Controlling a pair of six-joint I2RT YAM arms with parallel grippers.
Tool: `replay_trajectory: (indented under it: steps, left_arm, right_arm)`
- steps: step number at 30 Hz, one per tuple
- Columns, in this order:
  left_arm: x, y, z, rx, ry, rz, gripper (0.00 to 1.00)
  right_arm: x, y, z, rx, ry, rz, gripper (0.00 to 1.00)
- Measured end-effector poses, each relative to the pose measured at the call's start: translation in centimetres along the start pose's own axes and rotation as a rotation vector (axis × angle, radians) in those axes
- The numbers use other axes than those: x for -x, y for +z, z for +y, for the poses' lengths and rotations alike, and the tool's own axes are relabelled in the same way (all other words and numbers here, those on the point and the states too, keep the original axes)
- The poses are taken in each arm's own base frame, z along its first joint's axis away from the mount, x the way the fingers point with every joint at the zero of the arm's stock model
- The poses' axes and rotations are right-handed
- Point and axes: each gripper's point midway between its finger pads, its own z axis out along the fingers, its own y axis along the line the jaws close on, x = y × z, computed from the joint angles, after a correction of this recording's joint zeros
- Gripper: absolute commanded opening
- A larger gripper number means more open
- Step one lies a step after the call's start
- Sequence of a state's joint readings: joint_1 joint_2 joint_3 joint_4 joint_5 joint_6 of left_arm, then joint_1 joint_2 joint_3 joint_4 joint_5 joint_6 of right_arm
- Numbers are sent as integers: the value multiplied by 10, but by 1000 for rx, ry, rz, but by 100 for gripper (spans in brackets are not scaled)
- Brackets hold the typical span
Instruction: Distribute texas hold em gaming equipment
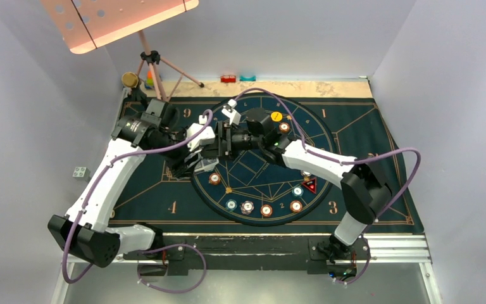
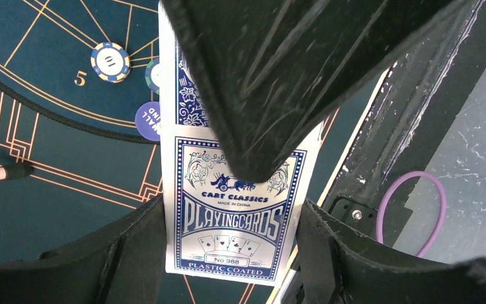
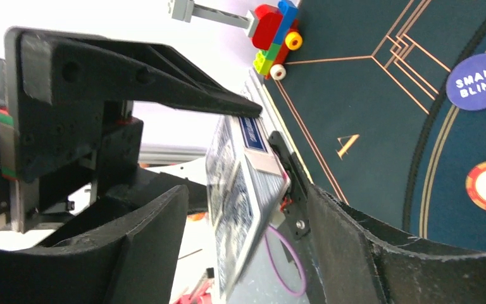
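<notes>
A pack of blue-backed playing cards [image 2: 234, 209] hangs above the mat, and my left gripper [image 2: 228, 218] is shut on its two long sides. My right gripper [image 3: 243, 202] is open and straddles the same pack [image 3: 237, 190] edge-on, with a gap on both sides. The two grippers meet over the left of the circle: left [image 1: 201, 151], right [image 1: 223, 143]. Poker chips [image 1: 266, 210] lie round the circle's rim, among them an orange one [image 1: 214, 178] and a teal one [image 1: 231, 204]. A yellow disc [image 1: 276, 116] and a red triangular marker [image 1: 309, 185] lie there too. A purple "small blind" disc [image 3: 478, 82] rests on the mat.
The dark blue mat [image 1: 367, 139] covers most of the table. A tripod stand [image 1: 155, 63] carrying a pink perforated board [image 1: 120, 19] rises at the back left. Red [image 1: 228, 78] and teal [image 1: 247, 78] blocks sit at the far edge. A toy-brick figure [image 3: 275, 38] stands off the mat.
</notes>
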State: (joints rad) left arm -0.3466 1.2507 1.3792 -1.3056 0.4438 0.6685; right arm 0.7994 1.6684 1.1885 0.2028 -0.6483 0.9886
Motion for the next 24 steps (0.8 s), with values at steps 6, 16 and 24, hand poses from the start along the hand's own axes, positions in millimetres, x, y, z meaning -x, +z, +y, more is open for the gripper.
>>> replay_trajectory:
  steps: [6, 16, 24]
  left_arm:
    - [0, 1, 2, 1, -4, 6, 0]
    - [0, 0, 3, 11, -5, 12, 0]
    - [1, -2, 6, 23, -8, 18, 79]
  right_arm:
    - [2, 14, 8, 46, 19, 15, 51]
    - [1, 21, 5, 60, 73, 30, 27]
    - [3, 21, 7, 83, 118, 25, 8]
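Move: The left gripper already holds the playing-card box, whose middle lies about 4 cm to its right and some 1 cm above. From the right gripper, which is reaching in from the right, the box's middle is roughly 4 cm left and 2 cm back, about level. On the mat some 16 cm below the right gripper, the small blind button lies about 6 cm left and 5 cm back, the orange chip about 8 cm back and 1 cm right. Hold the left gripper in place with its grip on the card box. Bring the right gripper about 2 cm left over the free end of the box, then stay there and close its fingers from wide to mostly shut until they pinch that end above and below, tilting the wrist some 10 degrees meanwhile. ##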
